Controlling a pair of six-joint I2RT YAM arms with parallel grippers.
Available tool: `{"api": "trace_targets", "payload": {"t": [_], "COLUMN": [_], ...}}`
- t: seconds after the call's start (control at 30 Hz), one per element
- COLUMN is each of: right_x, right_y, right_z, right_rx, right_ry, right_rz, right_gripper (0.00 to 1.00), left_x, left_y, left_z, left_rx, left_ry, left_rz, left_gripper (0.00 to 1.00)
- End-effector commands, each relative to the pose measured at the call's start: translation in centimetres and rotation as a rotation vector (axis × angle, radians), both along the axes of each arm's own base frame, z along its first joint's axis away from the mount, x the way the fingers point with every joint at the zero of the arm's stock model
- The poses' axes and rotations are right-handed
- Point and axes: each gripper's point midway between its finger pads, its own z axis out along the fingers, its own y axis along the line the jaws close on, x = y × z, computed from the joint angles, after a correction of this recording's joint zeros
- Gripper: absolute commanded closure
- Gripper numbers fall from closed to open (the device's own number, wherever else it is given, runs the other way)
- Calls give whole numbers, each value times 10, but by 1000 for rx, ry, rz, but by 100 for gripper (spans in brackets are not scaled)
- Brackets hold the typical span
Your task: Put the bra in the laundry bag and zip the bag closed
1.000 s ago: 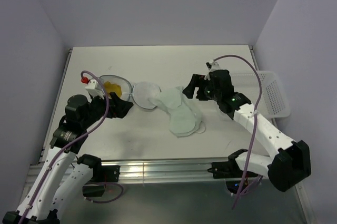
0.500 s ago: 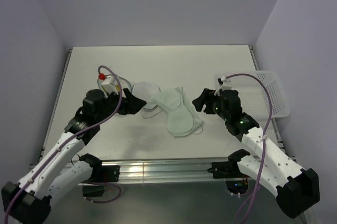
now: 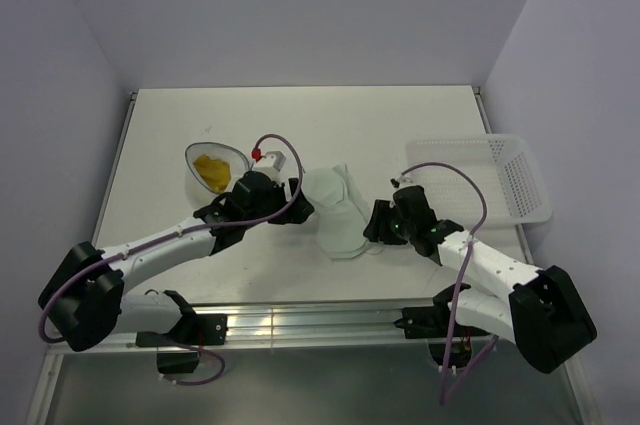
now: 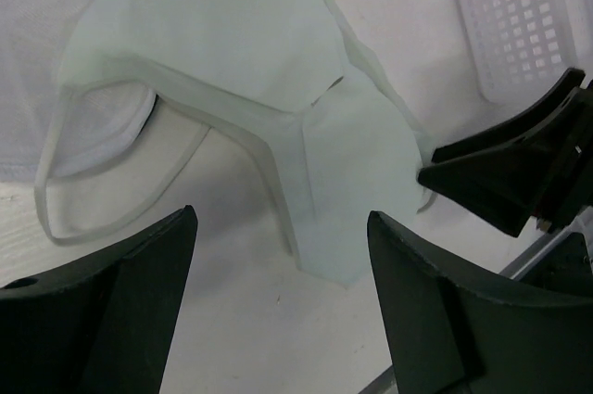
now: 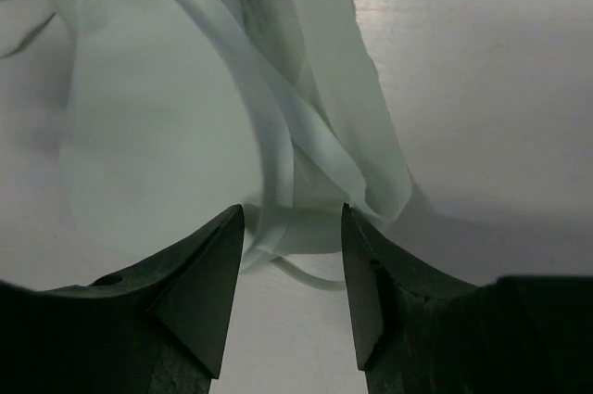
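The pale green bra lies crumpled mid-table, also filling the left wrist view and the right wrist view. The laundry bag lies open at the left with something yellow in its mesh half; white mesh shows under the bra's left side. My left gripper hovers open at the bra's left edge, with part of the bra and bare table showing between its fingers. My right gripper is closing at the bra's right edge, its fingers either side of a folded band and strap.
A white perforated plastic basket sits at the right table edge, its corner also in the left wrist view. The right gripper's black body faces the left one across the bra. A metal rail runs along the near edge.
Both arms have closed in on the bra: the left swung right across the bag's white half, the right dropped down and toward the near edge. Both pairs of jaws have narrowed.
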Motion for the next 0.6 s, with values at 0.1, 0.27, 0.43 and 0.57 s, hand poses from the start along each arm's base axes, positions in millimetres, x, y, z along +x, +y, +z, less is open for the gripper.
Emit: {"api": "trace_targets", "payload": {"t": [0.1, 0.27, 0.43, 0.57], "right_x": [3, -6, -37, -62], "right_y": [22, 20, 7, 12], "right_z": [-2, -9, -20, -18], "right_rx": [41, 73, 106, 208], "right_ry": [-13, 1, 23, 48], "right_rz": [63, 24, -37, -61], "right_gripper": [50, 93, 100, 100], "left_x": [26, 37, 47, 53], "left_y": [-22, -23, -27, -36], "left_z": [19, 8, 1, -6], "left_rx": [-69, -39, -22, -23], "left_ry": [-83, -85, -88, -79], "left_rz": [53, 86, 101, 93], "left_gripper": [19, 19, 19, 20]}}
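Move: Just beneath the open right fingers, about 2 cm down and 1 cm back and to the left, lies the near right edge of the pale green bra. Its far cup is roughly 11 cm ahead and 10 cm left of that hand; from the left hand, this cup lies some 5 cm ahead, 3 cm right and 9 cm below. The bag's flap is about 5 cm ahead and 6 cm left of the left hand, the yellow bra in the bag 9 cm ahead and 19 cm left. Sinking about 1 cm and easing left, the right hand shuts its fingers on the bra's near right edge, then drags it about 4 cm back towards the base, keeping low with the pinch held. The left hand, fingers still wide open, glides roughly 4 cm forward and 3 cm down, slightly right, towards the far cup. ##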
